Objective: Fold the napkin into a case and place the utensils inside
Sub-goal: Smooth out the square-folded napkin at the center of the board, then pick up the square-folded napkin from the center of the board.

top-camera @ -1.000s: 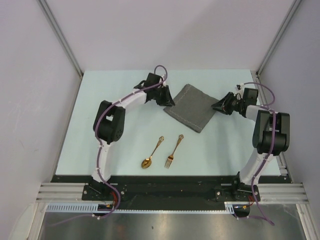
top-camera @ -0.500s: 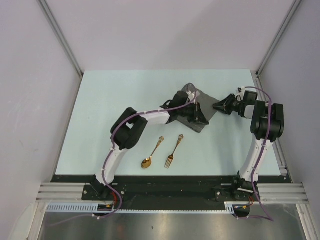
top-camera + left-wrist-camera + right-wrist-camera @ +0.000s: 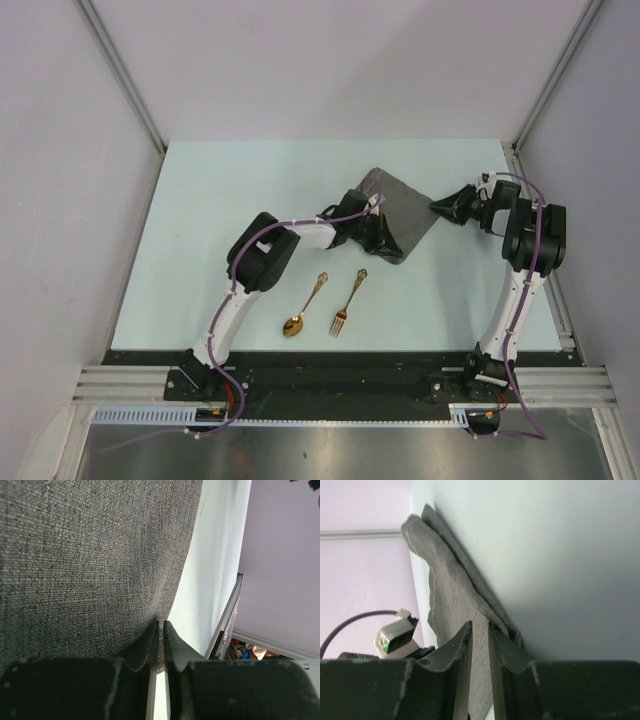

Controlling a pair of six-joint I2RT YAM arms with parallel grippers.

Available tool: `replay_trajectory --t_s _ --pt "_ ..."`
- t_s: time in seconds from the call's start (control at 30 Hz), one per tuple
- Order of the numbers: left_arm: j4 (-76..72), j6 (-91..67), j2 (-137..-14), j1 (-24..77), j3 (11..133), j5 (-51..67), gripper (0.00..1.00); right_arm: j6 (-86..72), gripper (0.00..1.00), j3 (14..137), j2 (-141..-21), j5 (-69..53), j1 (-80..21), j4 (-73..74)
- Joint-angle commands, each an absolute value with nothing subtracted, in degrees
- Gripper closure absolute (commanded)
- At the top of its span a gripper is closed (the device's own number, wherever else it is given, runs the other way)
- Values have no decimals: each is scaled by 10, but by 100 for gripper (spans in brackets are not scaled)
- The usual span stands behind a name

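The dark grey napkin (image 3: 405, 203) lies folded at the back centre of the table, its left edge lifted. My left gripper (image 3: 388, 243) is at the napkin's near corner. In the left wrist view its jaws (image 3: 161, 626) are shut on the edge of the napkin (image 3: 90, 555). My right gripper (image 3: 434, 208) is at the napkin's right corner. The right wrist view shows its jaws (image 3: 479, 626) slightly open at the napkin (image 3: 450, 585). The gold spoon (image 3: 302, 309) and gold fork (image 3: 347, 303) lie side by side in front, apart from both grippers.
The pale table (image 3: 230, 200) is walled on three sides by lilac panels. A metal rail (image 3: 562, 305) runs along its right edge, close to the right arm. The left arm reaches across the table above the utensils.
My left arm has swung from the napkin's left corner across to its near corner and closed on the cloth. The napkin now is partly hidden by my left arm. The right gripper has stayed at the right corner.
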State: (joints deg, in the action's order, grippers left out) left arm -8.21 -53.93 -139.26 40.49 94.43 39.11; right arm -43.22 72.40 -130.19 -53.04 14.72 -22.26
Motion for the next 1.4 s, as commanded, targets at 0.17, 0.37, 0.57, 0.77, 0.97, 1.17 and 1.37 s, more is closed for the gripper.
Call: replay_trajectory --t_s 0.17,0.37,0.57,0.77,0.97,1.17,1.37 --pt "-7 -470 -1361 406 942 354 85 -418 76 825 -1332 -504 167 -187" --pt "48 -439 -1314 407 1005 352 71 -332 68 841 -1246 -426 168 -27" --pt "58 -447 -1260 388 1034 375 50 -320 53 791 -1122 -283 163 146" --pt "67 -432 -1180 340 977 361 49 -415 46 589 -1001 -311 119 91" --pt "73 -414 -1091 321 908 344 48 -516 46 442 -897 -252 25 14" --pt "75 -400 -1036 319 852 333 49 -587 45 382 -889 -186 -37 -57" --pt "71 -400 -1028 313 838 340 50 -625 46 360 -908 -157 -67 -84"
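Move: The right hand is low at the napkin's right corner: the napkin's middle lies about 13 cm to its left and roughly level, while the near corner is some 16 cm back and 9 cm left. From the left hand, on the cloth by that near corner, the middle is about 11 cm ahead and 3 cm left. The fork lies 13 cm back and 12 cm left of the left hand, the spoon another 12 cm left of the fork. Forward and right by about 4 cm, the right hand draws the napkin's right corner outward with fingertips low, while the left fingertips stay on the cloth near the near corner. The left hand then rises off it, going up and left; the right lifts, swings back and left over the napkin's right edge and sinks beside the near corner, its fingers tipping further down. Both grippers open to about half. ##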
